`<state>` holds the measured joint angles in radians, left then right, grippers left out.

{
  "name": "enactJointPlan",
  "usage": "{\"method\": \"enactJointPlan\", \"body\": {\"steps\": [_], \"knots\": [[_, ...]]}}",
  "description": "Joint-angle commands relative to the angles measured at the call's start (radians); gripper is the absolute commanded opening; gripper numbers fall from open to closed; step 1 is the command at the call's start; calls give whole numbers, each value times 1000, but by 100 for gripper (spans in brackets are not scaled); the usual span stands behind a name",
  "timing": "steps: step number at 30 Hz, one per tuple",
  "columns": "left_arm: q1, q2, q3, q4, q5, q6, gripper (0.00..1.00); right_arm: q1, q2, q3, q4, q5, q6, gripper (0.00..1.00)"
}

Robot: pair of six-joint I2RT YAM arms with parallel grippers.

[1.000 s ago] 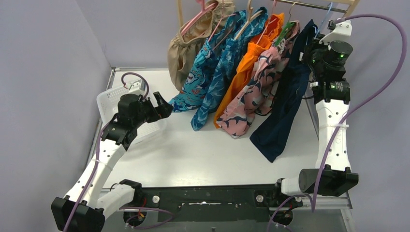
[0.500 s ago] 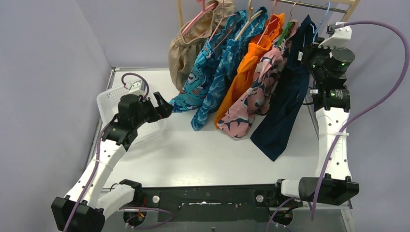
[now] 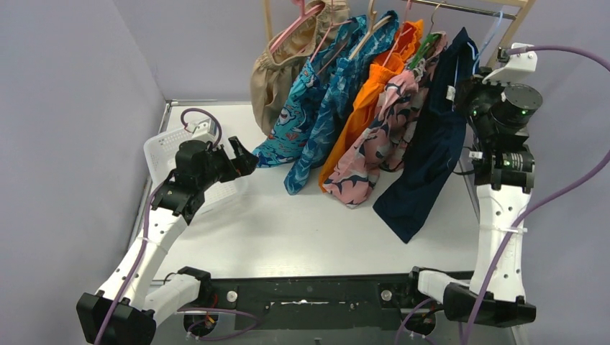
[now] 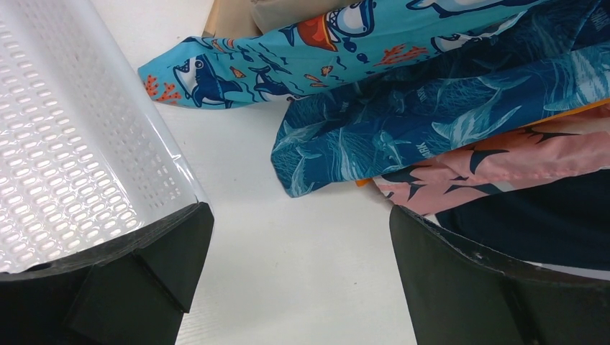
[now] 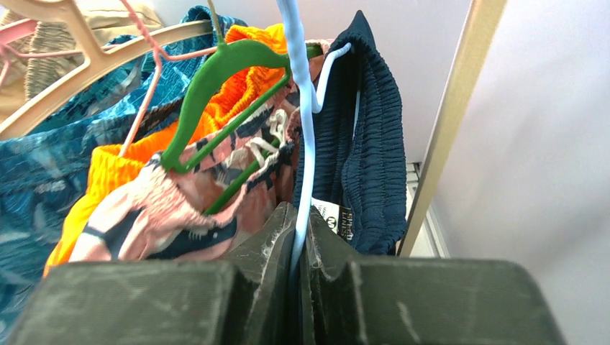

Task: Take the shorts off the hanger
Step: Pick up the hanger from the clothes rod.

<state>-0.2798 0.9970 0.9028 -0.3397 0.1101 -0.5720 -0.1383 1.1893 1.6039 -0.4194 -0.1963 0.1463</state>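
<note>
Several pairs of shorts hang in a row on hangers at the back of the table. The rightmost pair is plain navy shorts [image 3: 424, 165] [image 5: 367, 144], on a light blue hanger [image 5: 302, 108]. My right gripper [image 5: 298, 215] [image 3: 467, 90] is shut on that hanger's thin stem, just beside the navy waistband. To the left hang pink shark-print shorts [image 3: 378, 144] on a green hanger [image 5: 216, 72], then orange shorts [image 3: 363, 108]. My left gripper [image 4: 298, 230] [image 3: 243, 157] is open and holds nothing, well above the table near the hems of the printed shorts.
A white perforated basket [image 3: 162, 147] [image 4: 65, 144] sits at the table's left, under my left arm. Dark teal [image 3: 331, 115], turquoise [image 3: 302, 108] and tan [image 3: 277, 72] shorts hang further left. The rack's wooden post [image 5: 449, 122] stands close to the right of my right gripper.
My right arm has shifted to the right and a little nearer, taking the blue hanger and the top of the navy shorts with it. The left arm has not moved.
</note>
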Motion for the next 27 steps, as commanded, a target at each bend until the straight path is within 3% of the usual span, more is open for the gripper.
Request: {"method": "enactJointPlan", "body": {"steps": [1, 9, 14, 17, 22, 27], "knots": [[8, -31, 42, 45, 10, 4, 97, -3, -123, 57, -43, 20, 33, 0], [10, -39, 91, 7, 13, 16, 97, -2, -323, -24, -382, 30, 171, 0], [11, -50, 102, 3, 28, 10, 97, -2, -385, -33, -563, -136, 189, 0], [12, -49, 113, 3, 55, 0, 98, -1, -390, -90, -643, -311, 183, 0], [13, -62, 115, 22, 99, -15, 97, -2, -433, -238, -620, -648, 210, 0], [12, -64, 109, 76, 178, -19, 97, -1, -404, -270, -632, -797, 155, 0]]}}
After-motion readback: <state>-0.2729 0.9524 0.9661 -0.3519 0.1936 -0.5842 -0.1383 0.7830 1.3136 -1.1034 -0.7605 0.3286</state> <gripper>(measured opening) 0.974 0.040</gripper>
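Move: The right gripper already grips the blue hanger by its neck, with the navy shorts on it. The bare middle of the table lies roughly 17 cm back, 25 cm left and 46 cm below. The clothes rod is about 6 cm ahead, level sideways and some 13 cm above; the pink shorts hang about 12 cm left, 4 cm ahead and 12 cm lower. From the left gripper, that table middle lies around 23 cm right, 12 cm back and 22 cm down. Pull the right gripper straight back from the rod, keeping its pinch on the hanger's neck. After some 15 cm swing it left and down over the table, tipping the fingers down about 35 degrees, turning counter-clockwise and rolling the hand's left side up. Meanwhile raise the open, empty left gripper about 4 cm. ##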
